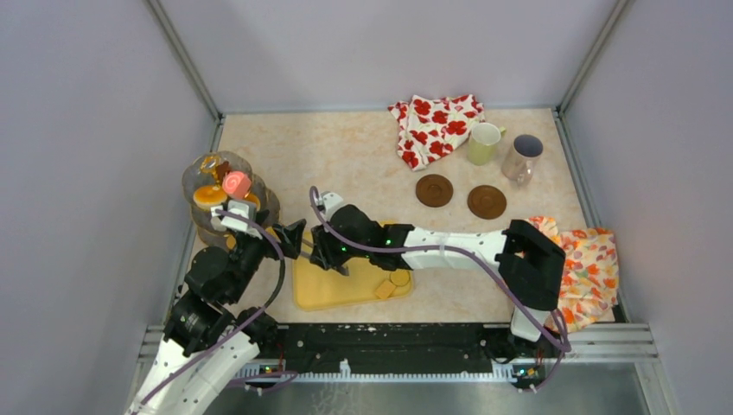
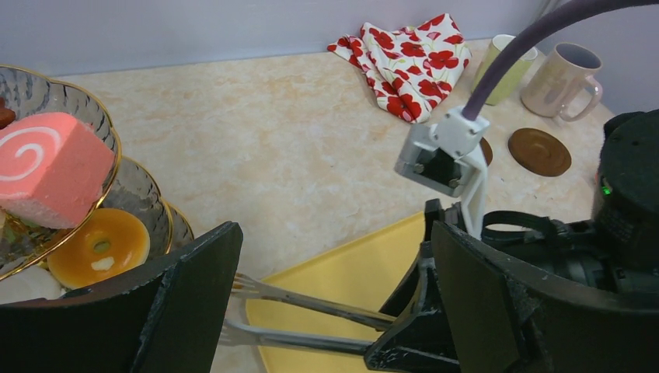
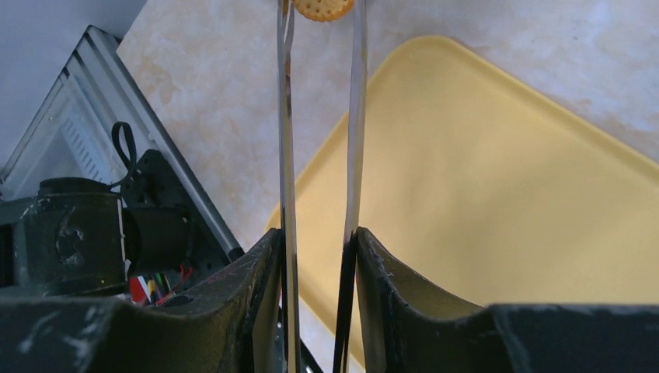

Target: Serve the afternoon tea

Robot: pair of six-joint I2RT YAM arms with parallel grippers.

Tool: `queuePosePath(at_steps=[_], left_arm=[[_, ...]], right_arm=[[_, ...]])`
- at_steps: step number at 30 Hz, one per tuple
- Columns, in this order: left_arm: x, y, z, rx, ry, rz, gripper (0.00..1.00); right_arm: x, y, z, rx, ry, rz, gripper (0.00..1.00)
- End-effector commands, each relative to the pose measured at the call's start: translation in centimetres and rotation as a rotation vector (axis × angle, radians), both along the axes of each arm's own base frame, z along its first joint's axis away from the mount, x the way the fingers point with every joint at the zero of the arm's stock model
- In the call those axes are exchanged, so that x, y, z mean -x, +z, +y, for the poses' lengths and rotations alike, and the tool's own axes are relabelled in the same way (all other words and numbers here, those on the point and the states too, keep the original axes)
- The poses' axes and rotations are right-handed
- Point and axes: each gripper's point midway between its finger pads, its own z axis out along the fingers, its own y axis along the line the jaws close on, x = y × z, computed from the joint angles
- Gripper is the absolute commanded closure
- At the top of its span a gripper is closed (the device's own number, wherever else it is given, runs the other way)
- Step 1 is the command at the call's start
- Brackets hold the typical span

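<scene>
My right gripper (image 3: 319, 241) is shut on the long metal tongs (image 3: 353, 116), whose tips pinch a round biscuit (image 3: 322, 8) above the table beside the yellow tray (image 3: 505, 194). The tongs (image 2: 311, 307) reach below the wide-open fingers of my left gripper (image 2: 334, 233), which holds nothing. To the left stands a tiered glass stand (image 2: 109, 132) with a pink swirl roll (image 2: 47, 175) on top and an orange ring sweet (image 2: 97, 247) below. More biscuits (image 1: 393, 284) lie on the tray. The pale-yellow mug (image 1: 483, 143) and the greyish mug (image 1: 522, 157) stand at the back right.
Two brown coasters (image 1: 434, 190) (image 1: 487, 201) lie in front of the mugs. A red-flowered cloth (image 1: 436, 125) is bunched at the back, and another flowered cloth (image 1: 588, 268) lies at the right under the right arm. Walls close in on three sides.
</scene>
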Motion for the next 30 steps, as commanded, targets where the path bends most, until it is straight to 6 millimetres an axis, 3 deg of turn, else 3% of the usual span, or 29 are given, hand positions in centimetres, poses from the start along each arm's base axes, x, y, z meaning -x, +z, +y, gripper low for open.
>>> queuePosePath(at_steps=[1,10,23,30], left_arm=[[-0.1,1.2,0.1,0.024,0.005,-0.047,0.01],[0.1,1.4,0.2,0.03,0.004,-0.057,0.01],[0.2,1.5,0.2,0.035,0.001,-0.059,0.01],[0.2,1.5,0.4,0.034,0.014,-0.056,0.01]], right_arm=[[-0.5,3.3,3.8,-0.108,0.037,-0.045,0.64],[-0.6,3.5,6.7,-0.113,0.074,-0.045,0.64],[-1.8,0.6,8.7,-0.04,0.062,-0.028,0.63],[-2.0,1.7,9.2,-0.051,0.058,-0.031,0.58]])
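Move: The right hand still grips the tongs, with a round biscuit at their tips. The cake stand's bottom tier, where it is bound, is about 22 cm to this hand's left, 7 cm ahead and 10 cm lower. The orange donut on the middle tier sits roughly 16 cm left and 6 cm ahead, near hand height; the yellow tray's middle is about 5 cm back, 7 cm right and 14 cm below. From the left hand, the bottom tier is some 17 cm left, 4 cm ahead and 24 cm below. Carry the biscuit in the tongs leftward with the right hand, about 8 cm and a touch forward, passing beneath the waiting left gripper to the cake stand's bottom tier. Slow down on the way in, sinking about 2 cm in the second half, then let the fingers ease open slightly so the tong arms begin to spread. ##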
